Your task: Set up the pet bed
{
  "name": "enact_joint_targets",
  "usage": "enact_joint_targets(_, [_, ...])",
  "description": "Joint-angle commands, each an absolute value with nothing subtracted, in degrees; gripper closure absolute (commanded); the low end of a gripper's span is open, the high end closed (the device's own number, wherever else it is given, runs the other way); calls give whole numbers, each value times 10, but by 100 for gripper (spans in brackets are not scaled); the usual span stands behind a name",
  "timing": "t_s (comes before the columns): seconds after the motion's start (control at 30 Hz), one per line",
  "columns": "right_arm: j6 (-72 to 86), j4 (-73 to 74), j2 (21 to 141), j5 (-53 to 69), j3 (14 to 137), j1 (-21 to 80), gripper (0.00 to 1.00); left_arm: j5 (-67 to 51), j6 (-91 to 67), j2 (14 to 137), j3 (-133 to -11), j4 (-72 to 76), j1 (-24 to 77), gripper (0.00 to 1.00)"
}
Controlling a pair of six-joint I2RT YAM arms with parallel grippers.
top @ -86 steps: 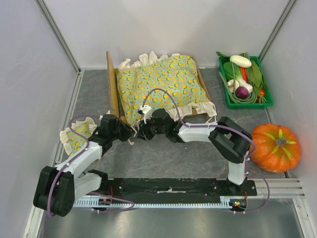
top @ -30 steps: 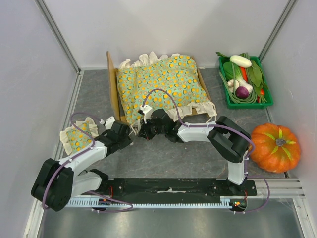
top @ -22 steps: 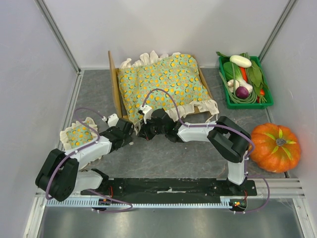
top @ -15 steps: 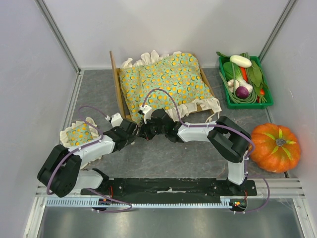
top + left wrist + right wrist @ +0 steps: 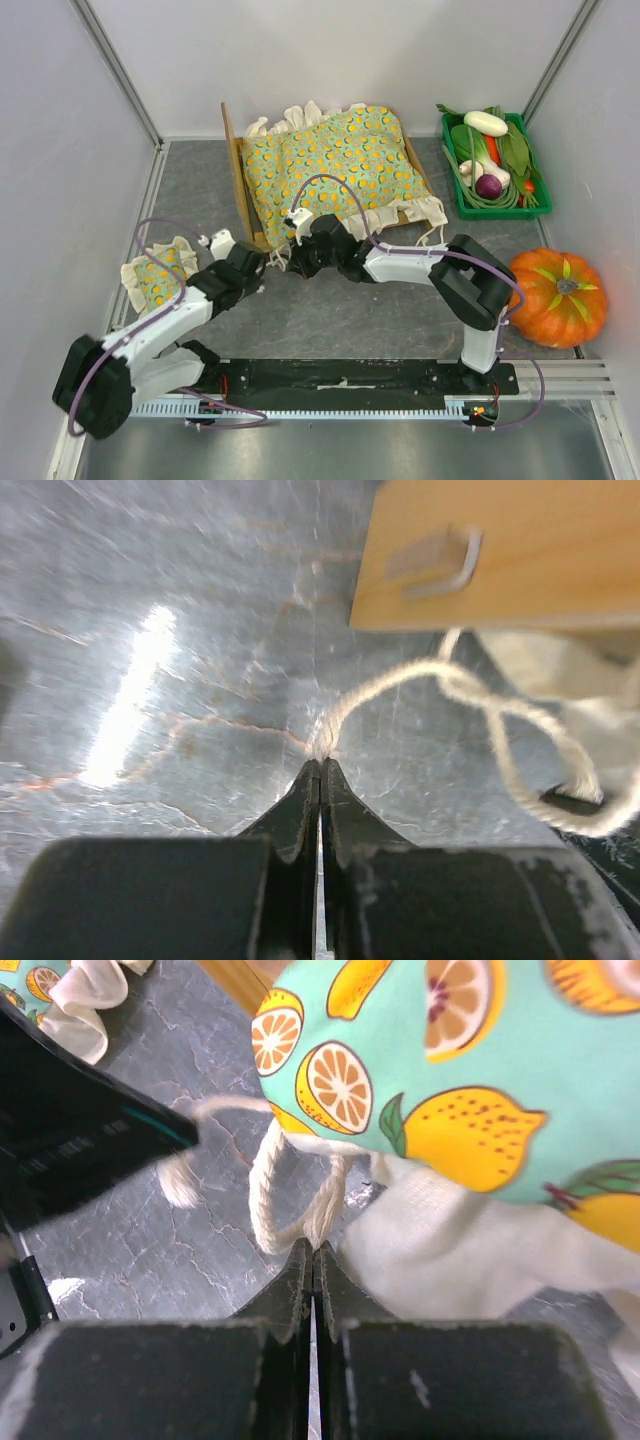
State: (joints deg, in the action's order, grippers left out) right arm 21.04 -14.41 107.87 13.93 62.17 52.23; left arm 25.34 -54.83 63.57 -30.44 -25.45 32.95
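The pet bed [image 5: 237, 180] stands at the back centre, with a light-wood frame [image 5: 500, 550] and its headboard on the left. A green frilled cushion [image 5: 335, 165] with an orange-fruit print [image 5: 470, 1080] covers it. A cream cord [image 5: 420, 675] hangs off the cushion's near left corner. My left gripper [image 5: 321, 765] is shut on that cord's end, just in front of the frame's corner. My right gripper [image 5: 313, 1250] is shut on a loop of cord [image 5: 290, 1210] under the cushion's frill. In the top view both grippers meet tip to tip: left gripper [image 5: 264, 264], right gripper [image 5: 292, 264].
A small matching pillow [image 5: 160, 272] lies by the left wall. A green crate of vegetables [image 5: 495, 165] stands at the back right, and an orange pumpkin [image 5: 555, 298] sits by the right wall. White walls close in three sides.
My left gripper has closed on the cord end and its arm has moved slightly left. The bed and cushion have shifted slightly toward the back. The right gripper has closed too.
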Motion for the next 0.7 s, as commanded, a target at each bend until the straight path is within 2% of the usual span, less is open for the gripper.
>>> enact_joint_targets(0.0, [174,-107,1015,114,628,512,100,265,-527,528,-321,-313,273,98])
enact_joint_targets(0.17, [160,-68,984,121,637,510,100,244,-463,476,-337,-328,179,98])
enact_joint_targets(0.33, [144,-2,954,40,650,509,100,225,-406,466,-366,-320,96,98])
enact_joint_targets(0.67, [120,31,923,-23,678,484,100,151,-359,538,-397,-263,-96,98])
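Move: The two cord ends are already pinched, one in each hand. Their slack crossing lies about 3 cm ahead, 3 cm right and slightly below the left hand; from the right hand it is some 4 cm left, 2 ahead and 3 below. The bed frame's near-left corner stands roughly 5 cm straight ahead of the left hand, and the small cushion about 24 cm to its left, level fore-and-aft and 3 cm lower. The big cushion's middle is some 22 cm ahead of the right hand and 9 to its right. Both shut grippers keep their pinch on the cord ends and draw them apart, away from the crossing at the bed corner. The left hand rises first, then sweeps left about 15 cm in all towards the small cushion, climbing some 9 and turning about 20 degrees counter-clockwise; the right hand goes up about 7 cm and right about 6, easing forward late and tipping up slightly. ##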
